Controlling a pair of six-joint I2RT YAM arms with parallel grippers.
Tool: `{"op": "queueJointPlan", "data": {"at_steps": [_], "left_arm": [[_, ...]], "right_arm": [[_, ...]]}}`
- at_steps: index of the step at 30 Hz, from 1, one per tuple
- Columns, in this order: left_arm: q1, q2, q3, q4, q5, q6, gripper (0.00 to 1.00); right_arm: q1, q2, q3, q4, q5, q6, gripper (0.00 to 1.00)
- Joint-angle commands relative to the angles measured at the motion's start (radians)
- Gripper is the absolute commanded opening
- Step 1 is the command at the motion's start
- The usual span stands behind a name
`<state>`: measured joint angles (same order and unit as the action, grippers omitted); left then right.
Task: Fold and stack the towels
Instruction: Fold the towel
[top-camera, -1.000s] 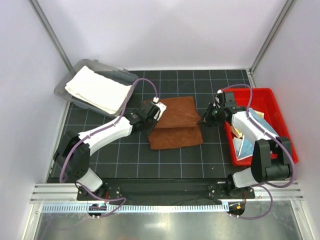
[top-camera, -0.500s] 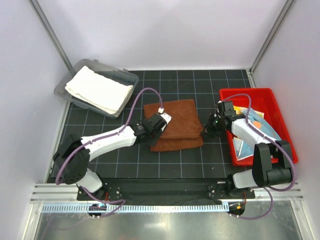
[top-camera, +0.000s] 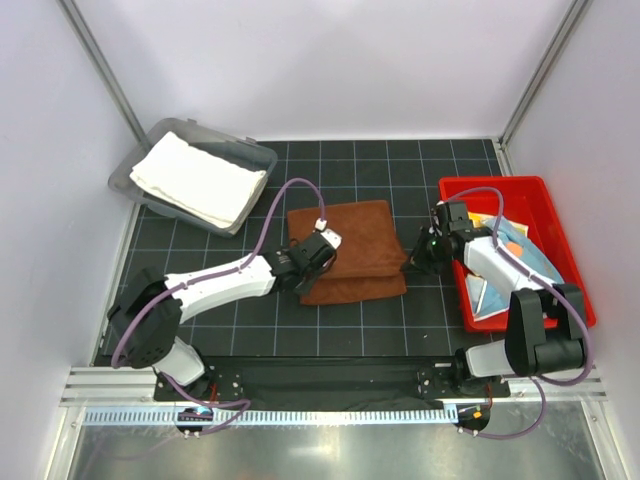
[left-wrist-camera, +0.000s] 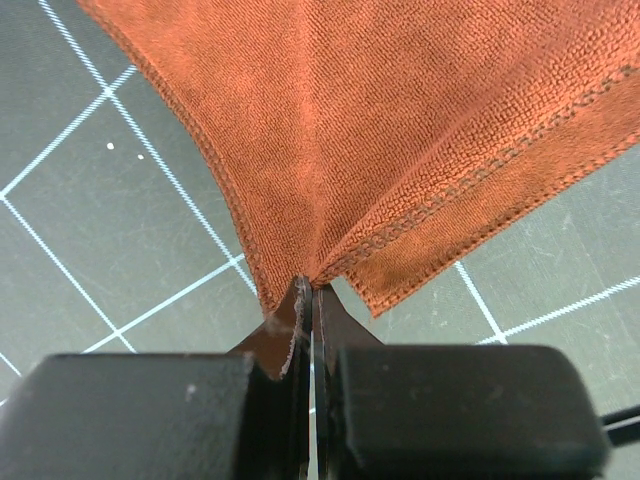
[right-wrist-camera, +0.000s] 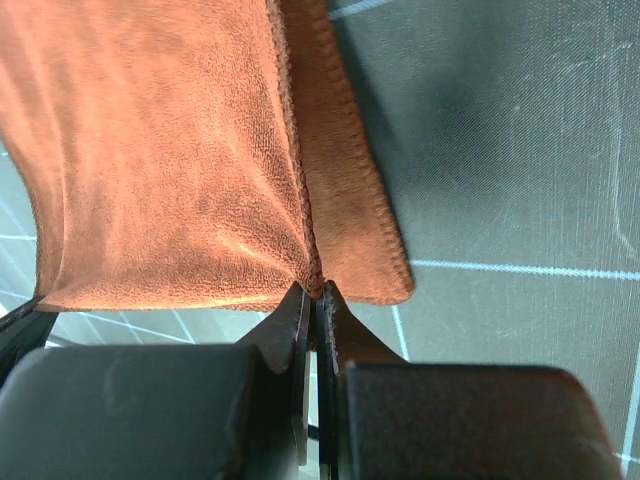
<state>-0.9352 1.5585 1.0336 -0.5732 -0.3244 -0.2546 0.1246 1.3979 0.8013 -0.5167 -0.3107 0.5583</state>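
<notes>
A rust-brown towel (top-camera: 345, 248) lies folded over itself in the middle of the black grid mat. My left gripper (top-camera: 312, 262) is shut on its left corner; in the left wrist view the pinched corner of the brown towel (left-wrist-camera: 400, 130) rises from the left gripper (left-wrist-camera: 308, 290). My right gripper (top-camera: 412, 262) is shut on the right corner, and the right wrist view shows the brown towel (right-wrist-camera: 170, 160) pulled up into the right gripper (right-wrist-camera: 316, 292). A folded cream-white towel (top-camera: 198, 180) lies in a grey tray (top-camera: 258, 156). Light-blue and yellow towels (top-camera: 520, 250) sit in a red bin (top-camera: 545, 195).
The grey tray stands at the back left, partly off the mat. The red bin sits along the right edge, under the right arm. White walls close in on three sides, and a metal rail (top-camera: 330, 385) runs along the near edge.
Both grippers have drawn the brown towel's corners toward the near side, folding the upper layer further over the lower one. The left gripper has moved right and nearer; the right one has moved nearer.
</notes>
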Motion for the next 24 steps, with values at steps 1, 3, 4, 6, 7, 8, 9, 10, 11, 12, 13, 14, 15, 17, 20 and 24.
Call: {"op": "queueJointPlan", "data": {"at_steps": [1, 3, 4, 6, 7, 8, 9, 10, 11, 12, 13, 14, 15, 17, 20, 24], "left_arm": [[-0.008, -0.058, 0.028, -0.039, -0.027, -0.02, 0.0], [-0.023, -0.037, 0.016, -0.045, -0.024, -0.041, 0.0], [-0.028, -0.032, 0.014, -0.045, -0.009, -0.058, 0.0], [-0.057, -0.026, 0.005, -0.033, -0.002, -0.069, 0.0], [-0.065, -0.02, 0.003, -0.031, -0.004, -0.072, 0.0], [-0.076, -0.008, -0.001, -0.033, -0.014, -0.072, 0.0], [-0.077, 0.001, -0.004, -0.034, -0.019, -0.072, 0.0], [-0.079, 0.009, -0.007, -0.037, -0.024, -0.074, 0.0], [-0.079, 0.015, -0.012, -0.039, -0.025, -0.075, 0.0], [-0.079, 0.027, -0.02, -0.039, -0.028, -0.078, 0.0], [-0.079, 0.031, -0.026, -0.039, -0.024, -0.08, 0.0], [-0.079, 0.034, -0.027, -0.045, -0.022, -0.081, 0.0], [-0.082, 0.034, -0.029, -0.05, -0.025, -0.093, 0.07], [-0.083, 0.025, -0.03, -0.074, -0.03, -0.103, 0.43], [-0.083, -0.02, -0.018, -0.118, -0.067, -0.136, 0.49], [-0.071, -0.089, 0.011, -0.152, -0.082, -0.231, 0.62]], "right_arm": [[-0.002, -0.082, 0.006, -0.028, -0.004, 0.02, 0.01], [0.0, -0.094, -0.072, 0.03, -0.04, 0.046, 0.01], [0.0, -0.102, -0.098, 0.058, -0.053, 0.064, 0.01], [0.001, -0.099, -0.132, 0.075, -0.056, 0.063, 0.01], [0.0, -0.099, -0.139, 0.078, -0.057, 0.061, 0.01], [0.001, -0.1, -0.148, 0.081, -0.054, 0.06, 0.01], [0.001, -0.102, -0.149, 0.083, -0.054, 0.06, 0.01], [0.001, -0.102, -0.151, 0.081, -0.054, 0.06, 0.01], [0.001, -0.099, -0.154, 0.084, -0.053, 0.06, 0.01], [0.001, -0.096, -0.157, 0.084, -0.056, 0.06, 0.06], [0.001, -0.093, -0.159, 0.084, -0.054, 0.06, 0.1], [0.0, -0.085, -0.159, 0.081, -0.054, 0.061, 0.13], [0.0, -0.083, -0.159, 0.078, -0.054, 0.061, 0.18], [0.0, -0.088, -0.148, 0.054, -0.042, 0.063, 0.28], [0.001, -0.114, -0.131, 0.006, 0.001, 0.06, 0.34], [0.001, -0.135, -0.088, -0.037, 0.061, 0.06, 0.38]]}}
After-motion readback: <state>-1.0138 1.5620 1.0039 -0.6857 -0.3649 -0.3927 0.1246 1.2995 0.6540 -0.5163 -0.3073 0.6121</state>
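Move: I still pinch the upper layer's near corners of the half-folded brown towel, left hand on left corner, right on right. From my left hand, the lower layer's near-left corner lies about 3 cm back, 1 cm right and 3 cm below; the towel's far edge has its middle 17 cm ahead and 8 cm right. From my right hand, the lower near-right corner is some 4 cm back, 1 cm right and 2 cm down; the red bin's middle is 23 cm right, 3 cm ahead. Keeping both pinches, I draw the upper layer's corners about 4 cm back towards me, over the lower layer's near edge, lifting slightly at first and then sinking to the table. There I open both hands and let the corners go, my left hand spreading wider, shifting a little left and starting to rise while my right stays low. ##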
